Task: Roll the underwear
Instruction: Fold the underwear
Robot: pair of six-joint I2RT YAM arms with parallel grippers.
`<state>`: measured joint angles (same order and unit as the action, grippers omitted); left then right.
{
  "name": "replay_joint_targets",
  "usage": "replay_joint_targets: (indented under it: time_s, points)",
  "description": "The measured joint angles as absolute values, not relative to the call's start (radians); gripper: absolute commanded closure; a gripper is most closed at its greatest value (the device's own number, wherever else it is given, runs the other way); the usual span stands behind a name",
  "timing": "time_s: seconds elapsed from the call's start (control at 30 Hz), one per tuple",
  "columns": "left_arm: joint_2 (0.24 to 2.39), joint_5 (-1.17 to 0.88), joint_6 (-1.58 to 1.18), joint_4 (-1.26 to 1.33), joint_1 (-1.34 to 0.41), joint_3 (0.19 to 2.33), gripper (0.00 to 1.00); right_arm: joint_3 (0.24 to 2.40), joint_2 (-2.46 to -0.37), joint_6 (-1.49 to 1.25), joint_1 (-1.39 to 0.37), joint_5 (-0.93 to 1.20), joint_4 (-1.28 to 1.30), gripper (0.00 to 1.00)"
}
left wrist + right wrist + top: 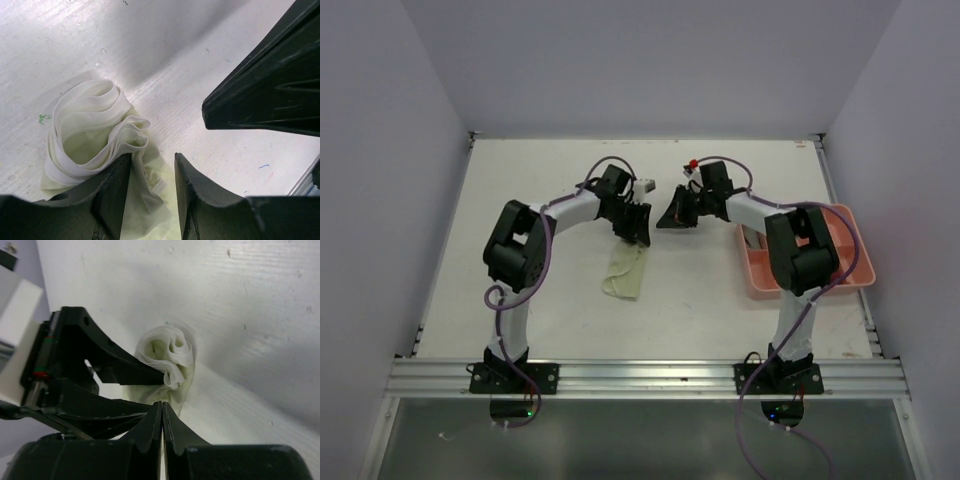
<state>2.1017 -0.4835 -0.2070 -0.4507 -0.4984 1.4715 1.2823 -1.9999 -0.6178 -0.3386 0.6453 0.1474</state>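
One pale yellow-green piece of underwear [626,270] lies on the white table, its far end wound into a loose roll [95,130] and its near end flat. My left gripper [152,162] stands open at the roll. Its jaws are apart, with a fold of the cloth lying between them and draped against the left finger [112,185]. My right gripper [162,407] is shut on nothing and hovers just right of the roll [167,352]. Its dark fingers [270,90] show at the upper right of the left wrist view. In the top view the two grippers [636,228] [670,218] nearly meet.
A salmon-pink compartment tray [855,270] sits at the right edge of the table under the right arm, with a pale item [752,240] in its left part. White walls close in the table on three sides. A metal rail runs along the near edge.
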Motion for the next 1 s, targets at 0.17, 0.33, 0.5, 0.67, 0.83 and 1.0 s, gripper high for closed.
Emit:
replay_joint_targets:
  time_s: [0.17,0.33,0.5,0.67,0.83,1.0]
  points:
    - [2.102,-0.570,-0.211,-0.405,-0.471,1.444,0.50,1.282,-1.987,-0.671,-0.340,0.660,0.077,0.97]
    - [2.102,-0.690,-0.199,-0.357,-0.432,1.411,0.40,1.282,-2.019,-0.712,-0.342,0.677,0.026,0.98]
    - [2.102,-0.769,-0.175,-0.329,-0.412,1.393,0.35,1.283,-2.069,-0.752,-0.345,0.701,-0.031,0.97]
    - [2.102,-0.805,-0.154,-0.318,-0.406,1.385,0.34,1.283,-2.092,-0.779,-0.368,0.699,-0.047,0.96]
    - [2.105,-0.818,-0.146,-0.315,-0.402,1.383,0.33,1.283,-2.092,-0.779,-0.409,0.699,-0.063,0.96]
    - [2.109,-0.835,-0.146,-0.311,-0.397,1.383,0.33,1.287,-2.099,-0.772,-0.426,0.697,-0.061,0.97]
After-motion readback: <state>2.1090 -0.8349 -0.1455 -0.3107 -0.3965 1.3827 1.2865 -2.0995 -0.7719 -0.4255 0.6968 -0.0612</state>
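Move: The underwear's rolled-up far end stands against the left hand's farther finger, about 2 cm ahead of that hand and 1 cm to its left, at about its height. From the right hand the roll lies about 6 cm to the left, 1 cm back and 4 cm lower. The flat part of the underwear runs back from the roll, its middle some 8 cm nearer the base and 2 cm farther left than the roll. The left hand's farther finger stays against the near side of the roll while its gripper opens wider, rises about 1.5 cm and tips some 15 degrees so the fingers point flatter to the right. The right hand, fingers shut, arcs slightly up and forward, sinks again, then sweeps left, about 5 cm in all, bringing its tips in beside that finger at the fold; whether they touch cloth isn't clear. ##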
